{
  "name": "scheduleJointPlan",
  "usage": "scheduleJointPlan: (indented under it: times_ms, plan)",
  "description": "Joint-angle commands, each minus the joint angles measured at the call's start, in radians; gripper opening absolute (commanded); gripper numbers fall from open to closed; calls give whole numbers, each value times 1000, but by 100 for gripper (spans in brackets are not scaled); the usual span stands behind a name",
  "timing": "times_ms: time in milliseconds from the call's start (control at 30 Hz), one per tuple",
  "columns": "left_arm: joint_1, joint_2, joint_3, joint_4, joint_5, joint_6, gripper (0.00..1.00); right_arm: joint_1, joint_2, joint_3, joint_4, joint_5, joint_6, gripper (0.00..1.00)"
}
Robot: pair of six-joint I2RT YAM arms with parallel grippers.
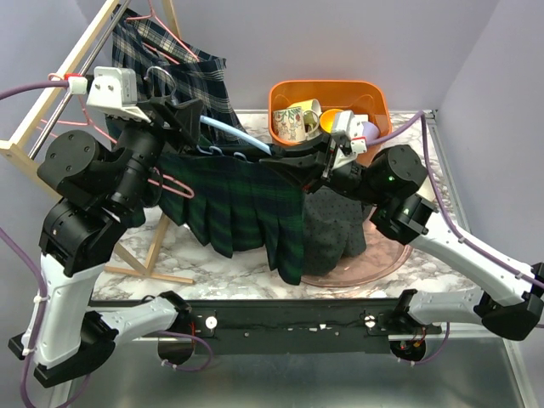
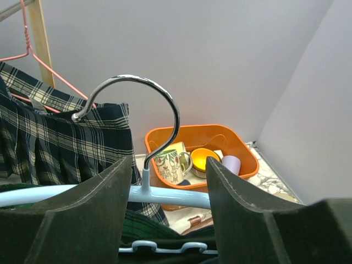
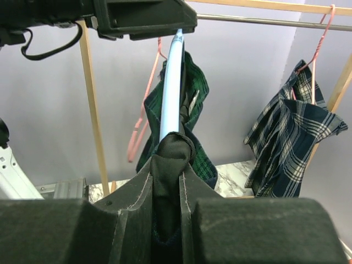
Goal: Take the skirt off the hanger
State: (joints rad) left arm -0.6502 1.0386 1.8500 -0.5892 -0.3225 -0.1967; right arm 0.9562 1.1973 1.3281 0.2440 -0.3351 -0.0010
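Note:
A dark green tartan skirt [image 1: 246,212] hangs from a light blue hanger [image 1: 238,136] held in the air over the marble table. My left gripper [image 1: 189,115] is up at the hanger's middle. In the left wrist view its jaws stand apart as the left gripper [image 2: 169,176] flanks the neck of the chrome hook [image 2: 165,104], with the blue bar [image 2: 176,197] crossing behind the fingers. My right gripper [image 1: 285,161] is at the hanger's right end. The right wrist view shows the right gripper [image 3: 168,159] shut on a bunched fold of the skirt [image 3: 171,146] just below the bar [image 3: 171,82].
An orange bin [image 1: 374,89] with a mug, a bowl and a cup stands at the back right. A wooden rack [image 1: 51,102] at the left carries a navy plaid skirt [image 1: 183,68] on a pink hanger. A grey cloth [image 1: 336,225] lies on a pink plate [image 1: 378,263].

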Motion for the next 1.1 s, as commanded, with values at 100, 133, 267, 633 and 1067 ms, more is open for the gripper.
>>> scheduleJointPlan:
  times_ms: [100, 133, 267, 633, 1067]
  plan:
    - [-5, -9, -54, 54, 6, -15, 55, 6, -82, -7, 195, -50, -19, 1]
    - [-5, -9, -61, 66, 10, -18, 50, 6, -81, -7, 190, -51, -21, 1]
    - [-3, 14, -49, 62, 62, -30, 17, 7, -73, -6, 179, -51, -22, 1]
    - [-3, 41, -17, 78, 103, -12, 0, 7, -70, 0, 34, 68, -2, 32]
    - [-5, 132, 147, 91, 53, -3, 0, 7, -149, -82, -285, 123, 78, 81]
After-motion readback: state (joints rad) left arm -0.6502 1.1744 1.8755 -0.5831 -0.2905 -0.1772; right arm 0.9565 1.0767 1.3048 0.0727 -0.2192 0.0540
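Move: The neck of the blue hanger's hook is between the left gripper's open fingers, about 1 cm ahead of the hand point, 1 cm left and level. From that hand, the dark green skirt hangs roughly 7 cm right, 3 cm back and 12 cm below; the plaid skirt is some 20 cm ahead, 10 cm left and 8 cm lower. The right gripper already pinches the hanger's right end; the hook neck is about 6 cm ahead of it, 14 cm left and 6 cm higher. Ease the left gripper about 1 cm forward and shut its fingers fully on the hook neck, then carry it forward and right, sinking a little, for a total of about 4 cm each way forward and right. Once the left has its grip, open the right fingers wide to release the hanger's end and shift that hand some 3 cm to the right, tipping slightly down. ##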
